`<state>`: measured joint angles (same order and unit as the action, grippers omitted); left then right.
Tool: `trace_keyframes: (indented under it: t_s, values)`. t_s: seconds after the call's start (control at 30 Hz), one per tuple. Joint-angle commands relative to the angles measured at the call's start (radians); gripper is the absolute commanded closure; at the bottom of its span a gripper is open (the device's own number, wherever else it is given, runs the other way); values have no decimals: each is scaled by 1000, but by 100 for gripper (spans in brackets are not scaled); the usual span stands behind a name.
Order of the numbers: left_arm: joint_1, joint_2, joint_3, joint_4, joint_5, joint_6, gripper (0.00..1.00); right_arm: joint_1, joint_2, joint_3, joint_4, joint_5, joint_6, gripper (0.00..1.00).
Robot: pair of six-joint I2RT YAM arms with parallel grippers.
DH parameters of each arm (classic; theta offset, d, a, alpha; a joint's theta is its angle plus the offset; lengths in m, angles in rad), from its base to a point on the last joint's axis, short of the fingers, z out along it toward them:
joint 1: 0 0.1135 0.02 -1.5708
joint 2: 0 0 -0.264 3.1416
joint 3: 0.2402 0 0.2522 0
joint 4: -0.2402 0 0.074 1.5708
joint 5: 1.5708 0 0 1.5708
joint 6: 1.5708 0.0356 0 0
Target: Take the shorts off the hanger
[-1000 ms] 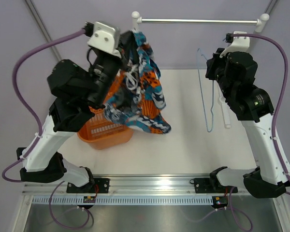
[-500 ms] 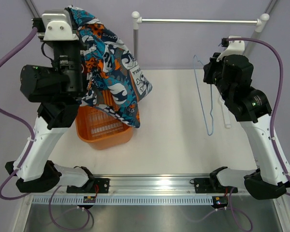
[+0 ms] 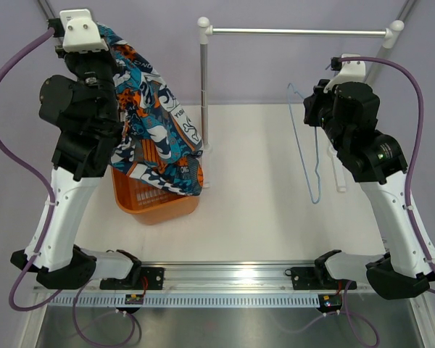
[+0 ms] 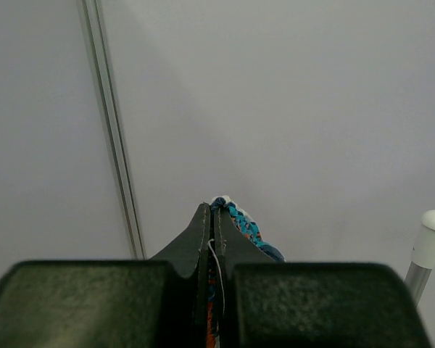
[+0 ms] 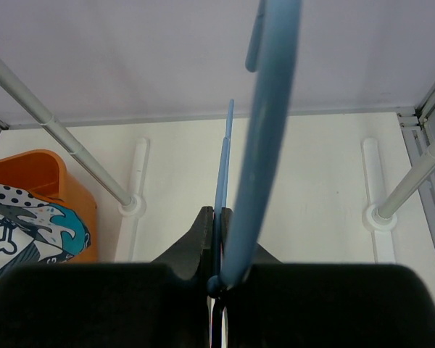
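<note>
The shorts (image 3: 156, 123), a busy teal, orange and white print, hang from my left gripper (image 3: 105, 35), which is raised high at the far left and shut on their top edge. Their lower hem droops over the orange basket (image 3: 159, 206). In the left wrist view the gripper (image 4: 212, 210) pinches a fold of the shorts (image 4: 248, 226). My right gripper (image 3: 315, 101) is shut on the thin light-blue hanger (image 3: 314, 197), which hangs bare and well apart from the shorts. From the right wrist, the hanger (image 5: 264, 145) wire runs between the shut fingers (image 5: 217, 215).
A silver rail (image 3: 297, 32) with white end caps spans the back on two uprights; its left post (image 3: 203, 94) stands just right of the shorts. The right wrist view shows the basket (image 5: 40, 174) and both posts' feet on the white table (image 5: 304, 181).
My left arm has swung left, away from the rail, carrying the shorts, which now hang over the basket. The right arm and hanger have barely shifted.
</note>
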<state>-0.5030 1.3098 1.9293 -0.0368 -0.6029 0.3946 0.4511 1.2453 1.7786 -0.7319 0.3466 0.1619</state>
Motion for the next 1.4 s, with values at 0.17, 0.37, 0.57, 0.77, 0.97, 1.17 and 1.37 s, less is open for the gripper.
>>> trace_keyframes:
  t_s: [0.17, 0.37, 0.57, 0.77, 0.97, 1.17, 1.37]
  values:
    - [29, -57, 94, 38, 12, 19, 100, -3, 3, 22, 0, -24, 2, 100]
    - [29, -53, 177, 2, 26, 52, 100, -5, 3, 27, -6, -26, 2, 100]
    - [29, -83, 70, 23, 24, 63, 100, -3, 8, 31, -14, -32, 5, 100]
    - [29, -89, -90, -1, 98, -57, 100, -5, 2, 22, -9, -34, 11, 100]
    - [29, 0, -176, -98, 215, -194, 100, -3, 2, 30, -23, -43, 11, 100]
    - [29, 98, -185, -176, 149, -309, 100, -3, -14, 21, -24, -44, 14, 100]
    - [61, 80, -303, -337, 6, -613, 100, -3, -23, -5, -12, -58, 21, 100]
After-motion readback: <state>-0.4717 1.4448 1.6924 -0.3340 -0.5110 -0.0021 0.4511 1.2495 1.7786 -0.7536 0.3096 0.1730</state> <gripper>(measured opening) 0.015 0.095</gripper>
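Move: The shorts are already pinched in my raised left hand. The orange basket they are going to is almost straight below it, 1 cm or so ahead and to the right, and roughly 55 cm down. The rack's left post stands about 12 cm ahead and 16 cm right of that hand, and the crossbar's middle some 12 cm ahead and 37 cm right. From my right hand, the basket's middle lies about 42 cm left and 1 cm ahead, some 36 cm down. My left hand first swings the shorts back about 7 cm, rising and drifting left some 5 cm. It then reverses, sweeping down about 26 cm, forward about 16 cm and a good 10 cm right towards the basket, its fingers tipping down about 30 degrees net and keeping their pinch on the shorts. My right hand stays put, still holding the hanger. ##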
